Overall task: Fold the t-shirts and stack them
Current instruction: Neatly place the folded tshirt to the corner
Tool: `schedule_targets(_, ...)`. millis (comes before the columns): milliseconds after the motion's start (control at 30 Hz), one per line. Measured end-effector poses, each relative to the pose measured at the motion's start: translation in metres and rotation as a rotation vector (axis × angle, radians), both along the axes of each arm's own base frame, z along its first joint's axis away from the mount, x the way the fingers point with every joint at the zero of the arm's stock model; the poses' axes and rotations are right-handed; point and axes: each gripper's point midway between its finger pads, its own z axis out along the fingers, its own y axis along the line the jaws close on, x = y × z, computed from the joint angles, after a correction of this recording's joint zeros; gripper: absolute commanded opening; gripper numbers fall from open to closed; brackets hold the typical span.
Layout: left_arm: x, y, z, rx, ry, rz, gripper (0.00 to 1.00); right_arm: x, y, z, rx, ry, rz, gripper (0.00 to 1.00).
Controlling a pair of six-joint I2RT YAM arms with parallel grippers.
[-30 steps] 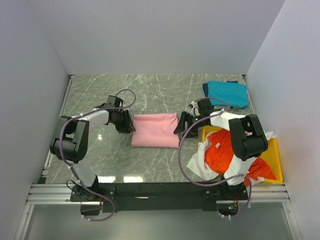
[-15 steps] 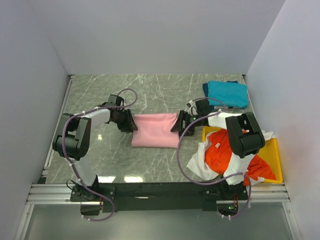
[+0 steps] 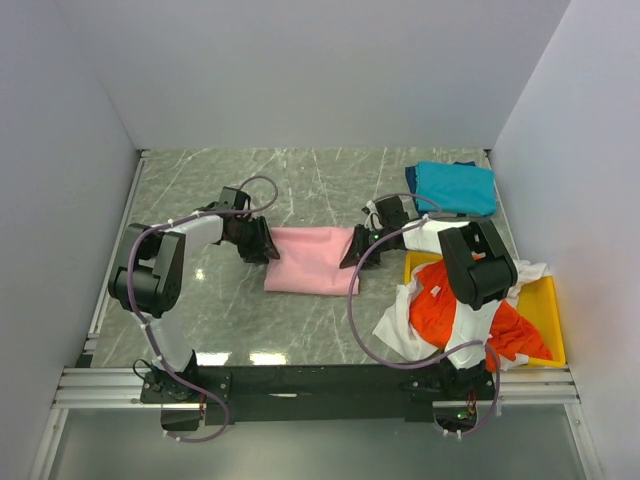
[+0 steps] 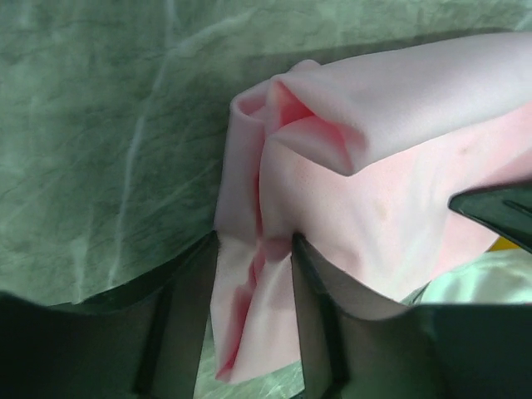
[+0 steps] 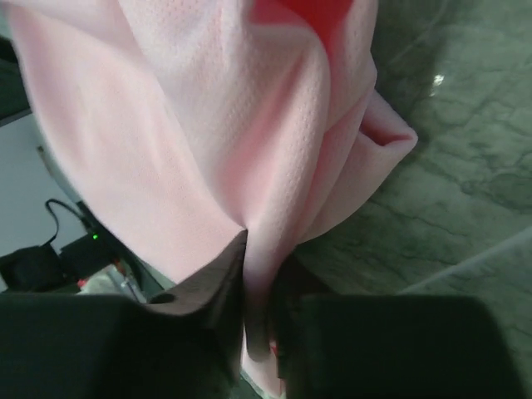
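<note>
A folded light pink t-shirt (image 3: 310, 260) lies on the marble table between my two grippers. My left gripper (image 3: 262, 247) is at its left edge; in the left wrist view the pink cloth (image 4: 374, 191) fills the gap of the left gripper (image 4: 253, 238), which is partly open around it. My right gripper (image 3: 352, 250) is at the shirt's right edge; in the right wrist view a fold of the pink cloth (image 5: 208, 125) is pinched in the right gripper (image 5: 264, 249). A folded teal-blue t-shirt (image 3: 455, 187) lies at the back right. An orange-red t-shirt (image 3: 440, 300) and a white one (image 3: 400, 325) are heaped at the right.
A yellow tray (image 3: 548, 310) under the heap sits by the right wall. White walls close in the table on three sides. The arms' bases and a metal rail (image 3: 300, 380) run along the near edge.
My right gripper has moved left onto the pink shirt's right edge and closed on the cloth. The left gripper has shifted slightly to the right.
</note>
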Motion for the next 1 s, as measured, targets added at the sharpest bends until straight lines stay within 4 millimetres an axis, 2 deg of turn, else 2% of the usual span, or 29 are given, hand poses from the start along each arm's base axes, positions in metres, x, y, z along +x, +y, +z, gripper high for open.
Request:
schedule_targets(33, 0.000, -0.001, 0.001, -0.002, 0.001, -0.001, 0.52, 0.001, -0.001, -0.001, -0.017, -0.001, -0.002, 0.08)
schedule_targets(100, 0.001, -0.003, 0.003, -0.003, -0.001, -0.006, 0.58, 0.004, -0.005, -0.001, -0.053, -0.004, -0.006, 0.00)
schedule_targets(167, 0.002, -0.005, 0.005, -0.003, -0.003, -0.009, 0.63, 0.009, -0.008, 0.001, -0.093, -0.017, -0.008, 0.00)
schedule_targets(333, 0.004, -0.003, 0.008, 0.023, -0.005, -0.009, 0.68, 0.028, -0.019, 0.011, -0.197, -0.072, -0.002, 0.00)
schedule_targets(567, 0.006, 0.011, 0.008, 0.068, 0.008, 0.019, 0.69, 0.061, -0.041, 0.047, -0.362, -0.189, 0.044, 0.00)
schedule_targets(767, 0.008, 0.021, 0.009, 0.078, 0.012, 0.044, 0.69, 0.090, -0.079, 0.073, -0.527, -0.260, 0.046, 0.00)
schedule_targets(1000, 0.007, 0.023, 0.008, 0.075, 0.003, 0.051, 0.69, 0.120, -0.132, 0.084, -0.742, -0.274, 0.035, 0.00)
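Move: The folded pink t-shirt lies flat between the hands. Its right edge is already between the right hand's still-closing fingers, its middle some 9 cm to the left, level ahead and about 1 cm lower; from the left hand, the middle is about 10 cm right and 2 cm back. The teal stack in the far corner is about 21 cm ahead and 26 cm right of the right hand; the yellow bin is about 33 cm right and 12 cm back. Forward and to the right, some 12 cm each way and rising about 8 cm, the right hand shuts fully on the t-shirt's right edge and draws it towards the teal stack, rightward travel strengthening late as its fingers swing from slanting left to pointing down. The left fingers open wider and free the left edge, that hand lifting 1 cm and easing about 2 cm left. ##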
